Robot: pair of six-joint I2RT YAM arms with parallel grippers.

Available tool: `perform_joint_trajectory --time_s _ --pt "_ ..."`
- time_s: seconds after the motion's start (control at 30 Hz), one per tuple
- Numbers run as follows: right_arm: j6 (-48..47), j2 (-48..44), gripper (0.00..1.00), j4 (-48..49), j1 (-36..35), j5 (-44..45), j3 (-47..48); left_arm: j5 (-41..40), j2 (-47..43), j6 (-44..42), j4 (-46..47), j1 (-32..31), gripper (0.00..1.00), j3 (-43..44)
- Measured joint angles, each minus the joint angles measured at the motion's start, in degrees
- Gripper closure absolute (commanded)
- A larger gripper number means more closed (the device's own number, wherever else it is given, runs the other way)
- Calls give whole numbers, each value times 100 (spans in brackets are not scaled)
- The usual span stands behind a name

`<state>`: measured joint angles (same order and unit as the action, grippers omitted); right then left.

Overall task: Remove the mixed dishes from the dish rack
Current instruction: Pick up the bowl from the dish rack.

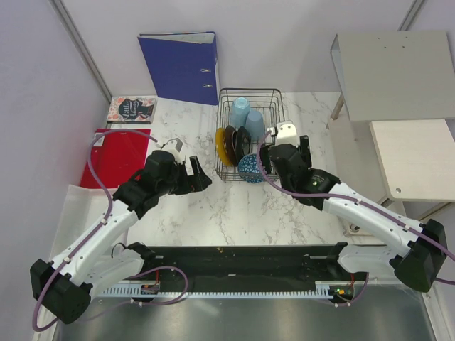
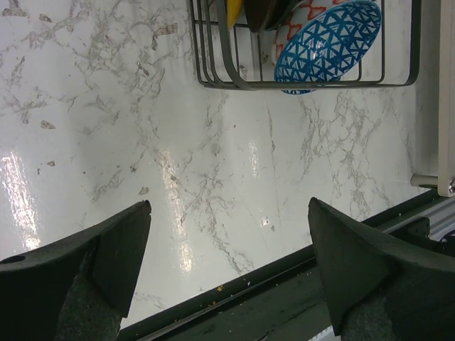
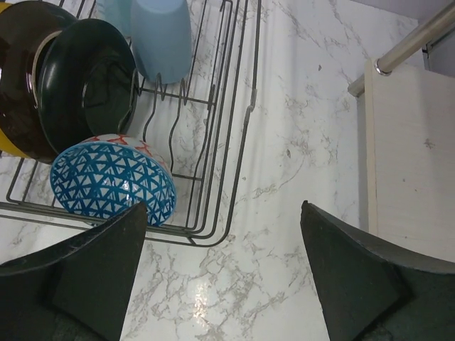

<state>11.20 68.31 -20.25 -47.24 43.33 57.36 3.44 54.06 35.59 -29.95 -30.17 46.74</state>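
The black wire dish rack (image 1: pixel 264 99) stands at the back middle of the marble table. In it are two pale blue cups (image 1: pixel 239 111) upside down, plates on edge showing a yellow rim (image 1: pixel 221 145) and dark backs (image 3: pixel 85 85), and a blue patterned bowl (image 1: pixel 251 169) at the near end. A strip of red pattern (image 3: pixel 121 140) shows behind the bowl (image 3: pixel 106 181). My left gripper (image 1: pixel 202 176) hovers open left of the rack's near corner (image 2: pixel 213 71). My right gripper (image 3: pixel 223 207) is open beside the rack's near right corner (image 3: pixel 234 177), empty, its left finger close to the bowl.
A blue ring binder (image 1: pixel 181 67) stands behind the rack on the left. A red folder (image 1: pixel 117 156) and a small book (image 1: pixel 131 109) lie at the far left. A grey cabinet (image 1: pixel 394 74) and pale board (image 3: pixel 409 156) border the right side. A black rail (image 1: pixel 249 259) runs along the near edge.
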Motion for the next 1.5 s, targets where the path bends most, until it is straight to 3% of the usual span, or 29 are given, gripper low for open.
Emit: perform_joint_trajectory --time_s 0.13,0.27,0.6,0.7,0.87,1.07,1.5 --pt "-332 151 9 157 0 -94 -9 9 -85 -4 9 0 3 0" --pt "-892 341 20 841 0 -297 -334 17 -208 -7 17 0 6 -2" --pt "-2192 894 21 2065 9 -909 -599 179 -835 -120 188 0 4 -413" --pt "-2465 1222 26 2168 74 -1200 -544 299 -1106 -192 271 0 4 -509" --pt "-2562 1436 36 2205 415 -1729 -507 387 -1405 -323 391 0 4 -577" --pt "-2549 1561 38 2223 741 -2205 -216 433 -1484 -396 402 0 4 -590" --pt "-2426 1609 39 2170 761 -2852 -79 452 -1510 -396 439 0 4 -706"
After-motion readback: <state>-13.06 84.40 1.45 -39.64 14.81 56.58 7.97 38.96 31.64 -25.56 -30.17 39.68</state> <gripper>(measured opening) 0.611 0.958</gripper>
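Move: The patterned blue bowl at the rack's near side lies about 11 cm to the left of my right hand, 2 cm farther out and some 13 cm below. Beyond the bowl, the dark plate is roughly 7 cm farther out and 2 cm more to the left. The nearer blue cup is some 14 cm out past the bowl and 3 cm to its right. From my left hand the bowl is about 17 cm right, 8 cm ahead and 8 cm below. I swing my right hand in over the rack towards the patterned bowl, about 7 cm left, 6 cm forward and 6 cm down, dipping a little lower midway before easing back up. The wrist turns nearly 30 degrees counter-clockwise, and the fingers narrow from fully open to a bit over half, still empty. My left hand backs off some 3 cm while rising about as much, its fingers tipping up. ##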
